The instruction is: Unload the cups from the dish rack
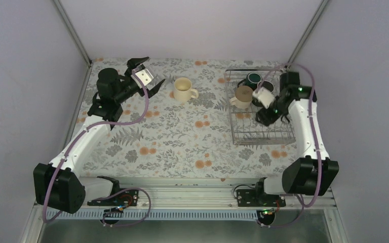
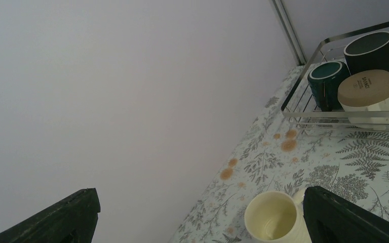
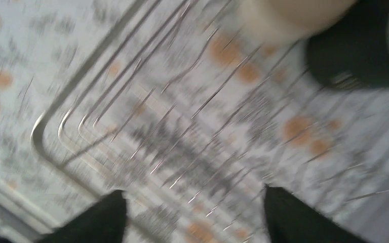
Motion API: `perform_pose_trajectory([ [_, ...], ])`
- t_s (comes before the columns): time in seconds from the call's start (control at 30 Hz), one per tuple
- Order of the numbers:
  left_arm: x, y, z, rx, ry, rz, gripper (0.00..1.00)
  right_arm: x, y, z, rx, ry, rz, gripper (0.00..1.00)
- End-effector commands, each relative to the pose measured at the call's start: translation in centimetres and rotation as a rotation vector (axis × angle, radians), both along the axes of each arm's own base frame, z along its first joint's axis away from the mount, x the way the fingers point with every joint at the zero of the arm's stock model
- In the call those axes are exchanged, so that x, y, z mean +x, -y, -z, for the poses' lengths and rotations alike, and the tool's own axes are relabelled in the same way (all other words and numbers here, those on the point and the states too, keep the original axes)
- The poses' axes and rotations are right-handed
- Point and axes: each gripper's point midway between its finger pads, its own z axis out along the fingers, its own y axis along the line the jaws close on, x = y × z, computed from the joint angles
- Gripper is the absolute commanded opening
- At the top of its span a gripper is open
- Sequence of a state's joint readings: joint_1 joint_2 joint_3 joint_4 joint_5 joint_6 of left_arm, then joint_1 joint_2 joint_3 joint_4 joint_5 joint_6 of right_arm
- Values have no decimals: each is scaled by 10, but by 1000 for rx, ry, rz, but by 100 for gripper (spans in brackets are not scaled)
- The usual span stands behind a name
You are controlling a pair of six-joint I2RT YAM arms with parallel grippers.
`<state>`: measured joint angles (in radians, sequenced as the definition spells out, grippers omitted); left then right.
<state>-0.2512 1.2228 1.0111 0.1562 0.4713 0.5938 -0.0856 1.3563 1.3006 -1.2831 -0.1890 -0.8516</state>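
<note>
A cream mug (image 1: pixel 184 89) (image 2: pixel 273 218) stands upright on the floral tablecloth, just right of my open left gripper (image 1: pixel 155 70) (image 2: pixel 202 217), which holds nothing. The wire dish rack (image 1: pixel 263 132) (image 2: pixel 304 86) sits at the right. At its far end are an upturned cream mug (image 1: pixel 242 95) (image 2: pixel 368 96), a dark green mug (image 1: pixel 254 77) (image 2: pixel 326 81) and a black mug (image 2: pixel 375 50). My right gripper (image 1: pixel 262 119) (image 3: pixel 197 212) hovers over the rack's bare wires, open, with nothing between its fingers. The right wrist view is motion-blurred; the cream mug (image 3: pixel 283 15) shows at its top edge.
Walls close in the table on the left, back and right, with metal corner posts (image 1: pixel 71 30). The rack's upright tines (image 1: pixel 261 134) stand beneath the right gripper. The arm bases sit on a rail (image 1: pixel 192 195) at the near edge.
</note>
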Motion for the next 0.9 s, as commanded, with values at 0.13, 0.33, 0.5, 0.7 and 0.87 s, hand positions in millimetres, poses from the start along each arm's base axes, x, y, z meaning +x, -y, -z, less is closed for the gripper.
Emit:
perform_pose_trajectory([
  [0.13,5,3,-2,2,17,4,100,125,10,-62,86,175,143,100],
  [0.33,8,1,8,28,16,-5,100,207,45,-32,56,139,288,100],
  [0.5,13,-1,19,43,2,-6,100,218,39,-2,157,68,299,100],
  [0.7,18,-2,23,40,-9,-1,100,216,46,19,159,40,317,100],
  [0.87,19,-1,28,34,-19,5,100,216,59,12,114,86,336,100],
])
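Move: Out in the dish rack, the black upside-down cup stands about 21 cm ahead of the right hand and 6 cm to its right, its middle some 8 cm lower. The green cup is about 27 cm ahead of that hand, straight in line, and the tan-based cup 20 cm ahead and 4 cm left, both roughly 9 cm below. From the left hand, the black cup lies some 45 cm right, 10 cm ahead and 25 cm lower. Swinging forward about 22 cm from the near part of the rack, the right hand first rises some 7 cm, then drops about 10 cm onto the black cup's upturned base, drifting 5 cm right. Its half-open fingers spread wide and stay open, and the wrist turns clockwise almost 20 degrees to set them across the cup. The left hand, open and empty, sinks about 3 cm and eases forward. ##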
